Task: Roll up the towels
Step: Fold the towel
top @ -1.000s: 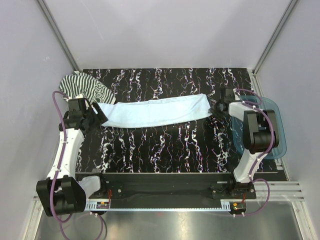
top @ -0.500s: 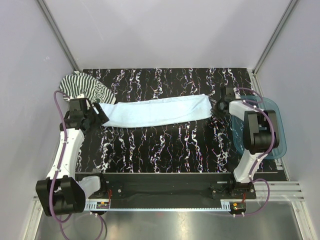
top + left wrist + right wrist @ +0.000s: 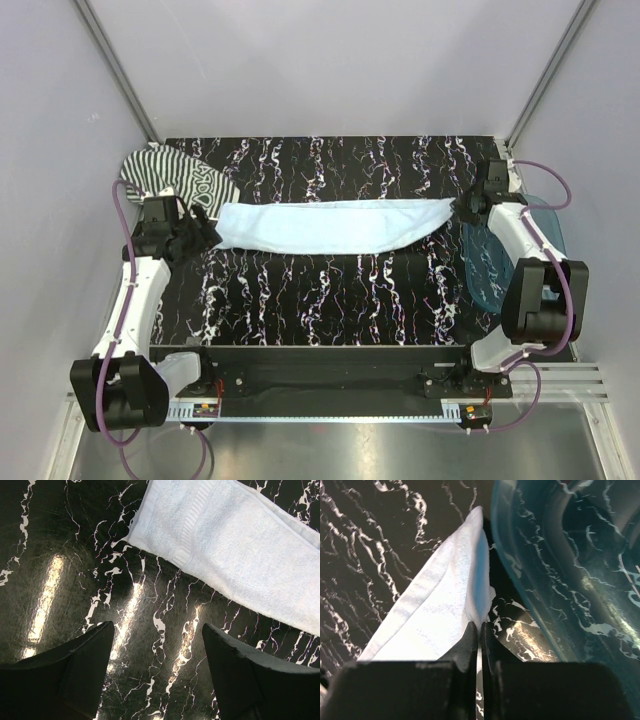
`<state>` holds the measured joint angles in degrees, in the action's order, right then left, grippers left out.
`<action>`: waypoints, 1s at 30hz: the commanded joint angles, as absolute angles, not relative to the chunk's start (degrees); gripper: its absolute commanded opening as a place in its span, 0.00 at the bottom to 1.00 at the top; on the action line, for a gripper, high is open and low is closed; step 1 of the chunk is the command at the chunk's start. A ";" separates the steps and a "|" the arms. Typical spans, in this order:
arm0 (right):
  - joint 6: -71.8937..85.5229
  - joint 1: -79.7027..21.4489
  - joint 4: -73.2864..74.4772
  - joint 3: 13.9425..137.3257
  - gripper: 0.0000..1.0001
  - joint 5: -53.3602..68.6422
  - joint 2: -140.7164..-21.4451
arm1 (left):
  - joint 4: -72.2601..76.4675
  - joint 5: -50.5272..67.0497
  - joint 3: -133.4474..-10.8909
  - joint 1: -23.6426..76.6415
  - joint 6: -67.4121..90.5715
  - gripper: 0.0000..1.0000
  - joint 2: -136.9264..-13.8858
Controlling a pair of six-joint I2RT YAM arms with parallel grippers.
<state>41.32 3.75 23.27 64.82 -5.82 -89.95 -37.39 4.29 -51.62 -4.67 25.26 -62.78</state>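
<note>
The pale blue towel lies folded into a long band across the middle of the black marbled table. My right gripper is shut on its right end, and the right wrist view shows the cloth pinched between the shut fingers and drawn to a point. My left gripper stands open beside the towel's left end, over bare table, with nothing between its fingers. The striped towel lies bunched at the back left, behind the left gripper.
A translucent blue plastic tray sits at the table's right edge, close to my right gripper, its rim just right of the pinched cloth. Pale walls close in the back and both sides.
My right gripper shut on the pale blue towel's right end and moved right and back with it, dragging the whole band toward the tray. The left gripper has barely moved.
</note>
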 commanded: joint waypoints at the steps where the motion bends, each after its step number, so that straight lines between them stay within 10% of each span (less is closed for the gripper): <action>1: 38.94 2.82 22.68 68.64 0.00 -2.21 -89.29 | -35.24 4.22 -52.29 -4.13 24.70 0.76 -62.40; 30: 43.77 -37.26 19.16 116.18 0.00 4.66 -120.66 | -36.30 2.02 -52.65 -3.96 25.22 0.78 -59.15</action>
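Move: My right hand has the light-blue towel's right end pinched about 10 cm above the table; the towel's left end, which it heads for, lies some 65 cm to my left, level fore and aft. The striped towel sits about 13 cm farther out and 12 cm left of that end. The blue bin's middle is roughly 19 cm to my right and 8 cm nearer my base. From my open left hand, the towel's left end is about 10 cm ahead and 12 cm below. I keep the right fingers shut on the towel's end and sweep it fast to my left, nearly 40 cm, back over the rest of the towel towards its left end. It climbs about 11 cm and drifts some 5 cm forward early on, then begins to sink slightly, while the wrist swings about 45 degrees counter-clockwise and the fingertips tilt up. ##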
